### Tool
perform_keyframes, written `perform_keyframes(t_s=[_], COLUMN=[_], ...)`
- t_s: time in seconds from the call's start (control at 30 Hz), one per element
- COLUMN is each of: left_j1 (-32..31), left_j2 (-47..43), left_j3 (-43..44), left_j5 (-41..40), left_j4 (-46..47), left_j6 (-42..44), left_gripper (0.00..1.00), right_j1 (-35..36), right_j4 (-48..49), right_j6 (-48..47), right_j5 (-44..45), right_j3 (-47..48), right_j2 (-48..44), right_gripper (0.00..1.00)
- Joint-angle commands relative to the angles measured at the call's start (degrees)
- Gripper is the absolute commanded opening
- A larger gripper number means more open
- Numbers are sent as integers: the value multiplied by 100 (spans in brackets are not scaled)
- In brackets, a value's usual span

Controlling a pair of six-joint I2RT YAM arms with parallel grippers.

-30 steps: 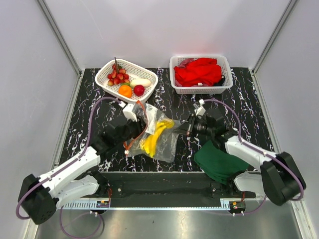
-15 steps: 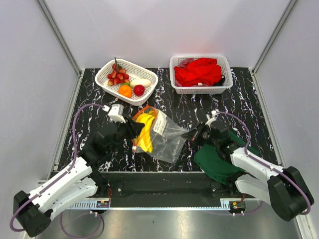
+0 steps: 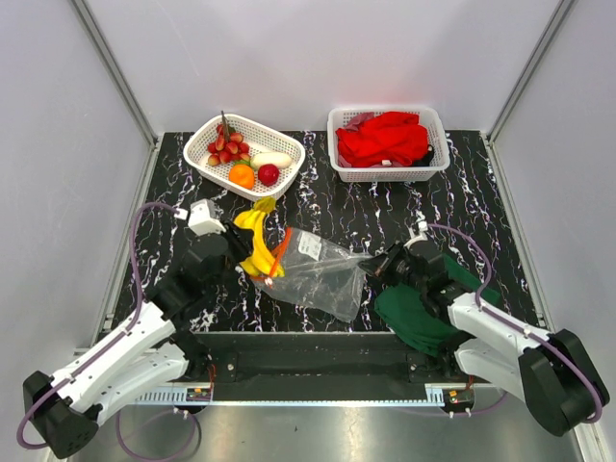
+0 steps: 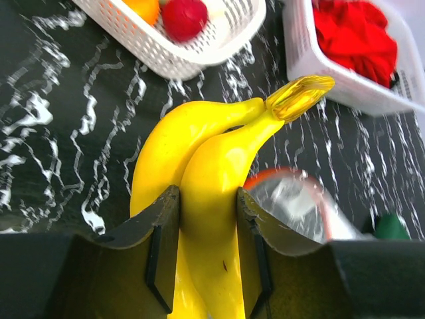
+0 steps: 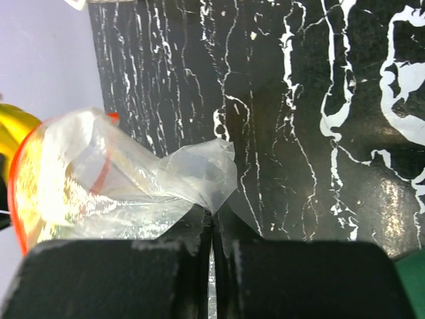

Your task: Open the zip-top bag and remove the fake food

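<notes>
The yellow bananas are mostly outside the mouth of the zip-top bag, and my left gripper is shut on them. In the left wrist view the jaws clamp one banana, and the bag's orange-red rim lies just to its right. My right gripper is shut on the bag's far corner, with the clear bag stretched toward the left. Other fake food lies in the white basket: grapes, an orange, an apple and a pale piece.
A second white basket holding red cloth stands at the back right. A dark green folded cloth lies under my right arm near the front edge. Frame posts and walls close in both sides.
My left gripper has drawn the bananas left and back, mostly out of the bag's mouth. My right gripper kept the bag's corner and shifted slightly right, and the bag now lies flatter.
</notes>
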Motion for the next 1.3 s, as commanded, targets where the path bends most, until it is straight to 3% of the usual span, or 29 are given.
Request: perform_keyframes(t_s=[0.0, 0.13, 0.27, 0.4, 0.5, 0.53, 0.6, 0.63, 0.67, 0.83, 1.0, 1.1, 1.13, 1.23, 1.27], left_j1=[24, 216, 832, 1578, 1886, 1957, 2142, 2160, 2186, 2204, 2239, 2248, 2257, 2257, 2248], left_j2=[429, 1273, 2319, 3707, 4797, 5331, 5852, 6342, 6643, 8067, 8658, 8650, 8615, 8309, 8185], left_j3=[743, 1569, 2439, 3790, 4495, 4959, 5696, 5936, 6235, 7886, 8172, 7996, 7935, 7698, 7610], left_j5=[-1128, -1833, -1579, -1289, -1228, -1245, -1122, -1244, -1297, -1605, -1562, -1561, -1579, -1518, -1465], left_j4=[733, 971, 1121, 945, 822, 735, 507, 436, 383, -83, -189, -58, -22, 74, 127], left_j6=[473, 1249, 1409, 1066, 855, 758, 451, 328, 344, 512, 503, 572, 686, 906, 977], left_gripper=[0, 0, 0, 0, 0, 0, 0, 0, 0, 0, 0, 41, 66, 84, 94], right_j1=[-52, -52, -52, -52, -52, -61, -52, -44, -52, -52, -52, -52, -52, -52, -52], right_j4=[596, 544, 326, -394, -780, -913, -1361, -1650, -2105, -3005, -3340, -3358, -3358, -3375, -3393], right_j6=[-243, -621, -1323, -1799, -2045, -2124, -2344, -2466, -2529, -2889, -3074, -3162, -3223, -3294, -3303], right_j5=[-143, -292, -968, -961, -926, -882, -637, -540, -400, 357, 586, 560, 560, 498, 455], right_j3=[23, 128, 663, 1034, 1227, 1358, 1586, 1675, 1771, 2211, 2448, 2545, 2563, 2598, 2607], right_j2=[242, 400, 821, 840, 787, 761, 708, 621, 585, 77, -328, -338, -242, -5, 31], right_gripper=[0, 0, 1, 12, 44, 65, 82, 96, 100, 100, 100, 100, 100, 100, 100])
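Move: Ahead of the left hand, which already grips the bananas, the white fruit basket's middle lies about 32 cm out, 3 cm left and 16 cm lower. In it the orange sits some 27 cm ahead and 3 cm left of the hand, the lychees about 36 cm ahead and 8 cm left. Around the right hand, still pinching the emptied bag's corner, the bag's middle lies some 13 cm left, 1 cm back and 7 cm below; the green cloth is 13 cm right and 6 cm back. Carrying the bananas about 35 cm forward and slightly left in an arc, up some 10 cm and then down about 15, the left hand turns some 30 degrees counter-clockwise and opens wide over the fruit basket. The right hand dips slightly, opens fully to let go of the bag's corner, then rises clear, drifting right and rolling its left side down. ##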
